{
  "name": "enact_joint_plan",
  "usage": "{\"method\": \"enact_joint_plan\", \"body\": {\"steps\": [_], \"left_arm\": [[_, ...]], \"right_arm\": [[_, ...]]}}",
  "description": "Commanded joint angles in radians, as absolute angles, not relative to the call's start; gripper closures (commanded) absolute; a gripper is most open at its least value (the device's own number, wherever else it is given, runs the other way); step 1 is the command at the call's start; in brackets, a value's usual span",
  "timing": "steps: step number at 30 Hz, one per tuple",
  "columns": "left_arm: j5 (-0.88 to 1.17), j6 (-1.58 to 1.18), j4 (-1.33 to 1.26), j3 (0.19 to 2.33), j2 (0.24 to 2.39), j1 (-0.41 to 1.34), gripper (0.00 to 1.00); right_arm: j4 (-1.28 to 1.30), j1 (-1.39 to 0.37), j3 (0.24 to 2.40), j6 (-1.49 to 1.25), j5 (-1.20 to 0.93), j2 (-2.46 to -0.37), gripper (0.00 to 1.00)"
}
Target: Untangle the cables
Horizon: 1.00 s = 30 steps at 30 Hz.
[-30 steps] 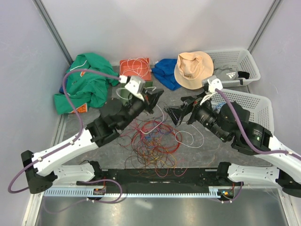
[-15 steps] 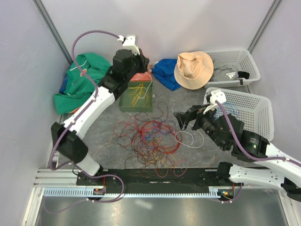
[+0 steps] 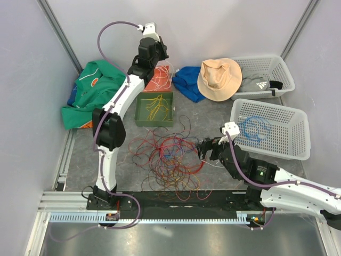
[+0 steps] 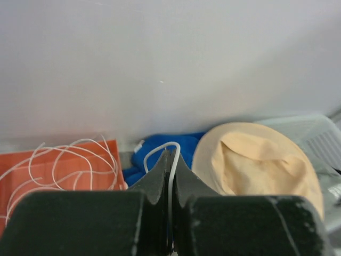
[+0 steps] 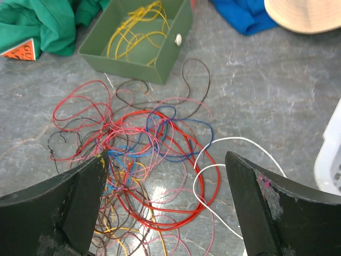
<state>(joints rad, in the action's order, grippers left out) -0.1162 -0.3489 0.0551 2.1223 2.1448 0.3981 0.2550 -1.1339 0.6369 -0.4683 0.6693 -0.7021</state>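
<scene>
The cables (image 3: 170, 160) lie as a loose tangle of red, pink, blue, orange and brown strands on the grey table; the right wrist view shows them (image 5: 138, 154) from just above. My left gripper (image 3: 160, 53) is raised at the back over the orange tray (image 3: 160, 81), shut on a white cable (image 4: 171, 176) that loops out past its tips. My right gripper (image 3: 205, 151) hangs open over the tangle's right side, its jaws wide apart with nothing between them. A loose white cable (image 5: 234, 141) lies below it. Yellow cables (image 3: 155, 106) rest in the green box (image 3: 154, 123).
The orange tray (image 4: 16, 160) holds white cables. A white basket (image 3: 282, 144) at the right holds a blue cable (image 3: 256, 127). A tan hat (image 3: 219, 78), blue cloth (image 3: 187, 80), green garment (image 3: 93, 93) and a second basket (image 3: 272, 66) line the back.
My left arm has swung from above the tangle to the back wall, over the orange tray. My right arm has dropped lower and nearer, over the tangle's right side.
</scene>
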Motion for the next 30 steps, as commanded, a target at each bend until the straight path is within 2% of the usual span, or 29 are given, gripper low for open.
{"method": "enact_joint_plan", "body": {"steps": [1,5,18,26,29,30], "left_arm": [[-0.222,-0.264,-0.120,2.235,2.242,0.373,0.98],[-0.236,-0.250,-0.193,2.309,2.316,0.354,0.98],[-0.333,-0.178,-0.465,2.266,2.483,0.313,0.98],[-0.341,-0.173,-0.469,2.257,2.551,0.301,0.98],[-0.341,-0.189,-0.463,2.211,2.528,0.301,0.66],[-0.336,-0.193,-0.466,2.179,2.517,0.301,0.47]], "right_arm": [[0.135,-1.132,0.574,-0.523,0.683,-0.683,0.02],[0.133,-1.132,0.532,-0.537,0.727,-0.678,0.02],[0.074,-1.132,0.449,-0.541,0.770,-0.695,0.02],[0.038,-1.131,0.454,-0.515,0.788,-0.758,0.02],[0.037,-1.131,0.463,-0.512,0.785,-0.773,0.02],[0.035,-1.132,0.463,-0.511,0.784,-0.773,0.02]]}}
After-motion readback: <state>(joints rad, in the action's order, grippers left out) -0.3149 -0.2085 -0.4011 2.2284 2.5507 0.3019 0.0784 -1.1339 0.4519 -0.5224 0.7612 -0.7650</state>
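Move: The orange box I'm bringing the white cable to lies roughly 10 cm ahead of my left hand, 7 cm to its left and 30 below. The green box is about 6 cm back and 6 left of that hand; the blue cloth is some 8 ahead and 12 right. Below my open right hand by about 21 cm, the loose white cable lies 5 ahead and 7 right, the cable tangle 5 ahead and 11 left. With the white cable still pinched, I carry my left hand about 11 cm forward and 7 cm left while lowering it some 11 cm over the orange box, swinging the fingers about 15 degrees counter-clockwise and tipping them slightly up; only at the end do they begin to open. My right hand, fingers kept wide, sinks about 6 cm towards the cables. ##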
